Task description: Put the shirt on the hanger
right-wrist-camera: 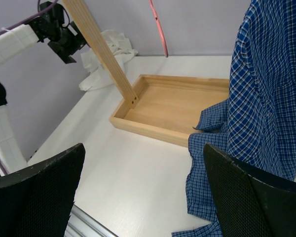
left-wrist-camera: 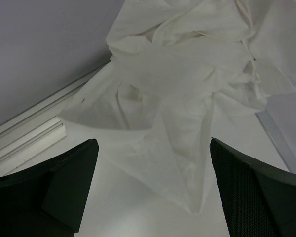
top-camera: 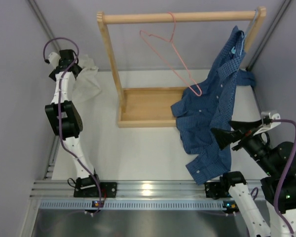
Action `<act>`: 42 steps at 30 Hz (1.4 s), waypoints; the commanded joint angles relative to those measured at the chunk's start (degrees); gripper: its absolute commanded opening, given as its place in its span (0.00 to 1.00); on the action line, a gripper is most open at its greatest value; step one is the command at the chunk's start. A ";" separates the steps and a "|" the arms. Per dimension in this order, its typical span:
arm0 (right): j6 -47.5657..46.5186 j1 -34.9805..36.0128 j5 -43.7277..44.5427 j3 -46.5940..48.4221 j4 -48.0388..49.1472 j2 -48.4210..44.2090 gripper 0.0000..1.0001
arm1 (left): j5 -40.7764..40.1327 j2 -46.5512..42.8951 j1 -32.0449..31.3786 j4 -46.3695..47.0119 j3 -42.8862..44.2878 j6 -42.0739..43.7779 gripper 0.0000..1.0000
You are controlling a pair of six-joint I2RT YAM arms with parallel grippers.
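The white shirt (top-camera: 89, 79) lies crumpled on the table in the back left corner, against the wall. It fills the left wrist view (left-wrist-camera: 187, 84) and shows small in the right wrist view (right-wrist-camera: 108, 59). My left gripper (top-camera: 78, 70) is open just above its near edge, with a pointed fold of cloth between the fingers (left-wrist-camera: 153, 143), untouched. The pink hanger (top-camera: 170, 54) hangs tilted from the wooden rail; its wire shows in the right wrist view (right-wrist-camera: 158, 27). My right gripper (top-camera: 218, 138) is open and empty (right-wrist-camera: 143, 146), over the table beside the blue shirt.
A wooden rack, with a top rail (top-camera: 182, 18) and a tray base (top-camera: 148, 106), stands at the back centre. A blue checked shirt (top-camera: 212, 113) hangs from a light blue hanger (top-camera: 246, 34) and drapes over the tray's right end onto the table. A metal rail (top-camera: 148, 190) runs along the near edge.
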 commanded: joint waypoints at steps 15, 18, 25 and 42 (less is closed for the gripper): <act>0.34 0.98 1.83 -5.34 3.08 2.42 1.00 | 14.64 23.39 5.36 12.23 10.86 15.21 0.00; 0.52 0.98 1.83 -5.34 3.78 3.03 0.99 | 15.44 14.35 4.14 14.17 4.19 12.14 0.00; 1.57 0.98 2.35 -6.74 6.94 3.82 1.00 | 9.81 -17.56 -1.48 15.13 -26.28 -1.66 0.00; 4.64 0.98 -23.02 -13.24 21.79 8.65 0.99 | 20.10 -76.76 -54.72 21.37 -76.06 -9.85 0.00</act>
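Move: The white shirt lies crumpled some 18 cm below the open left hand, its middle about 4 cm ahead and sideways level with it. The rack's left post foot is about 22 cm right and 8 cm back from that hand, with the wooden tray's middle some 38 cm right and 9 back, both near table height. From the right hand, the shirt is roughly 43 cm ahead, 66 left and 34 below. Left hand sinks 17 cm, pinches the white shirt, then hauls it about 50 cm back-right, rising. ##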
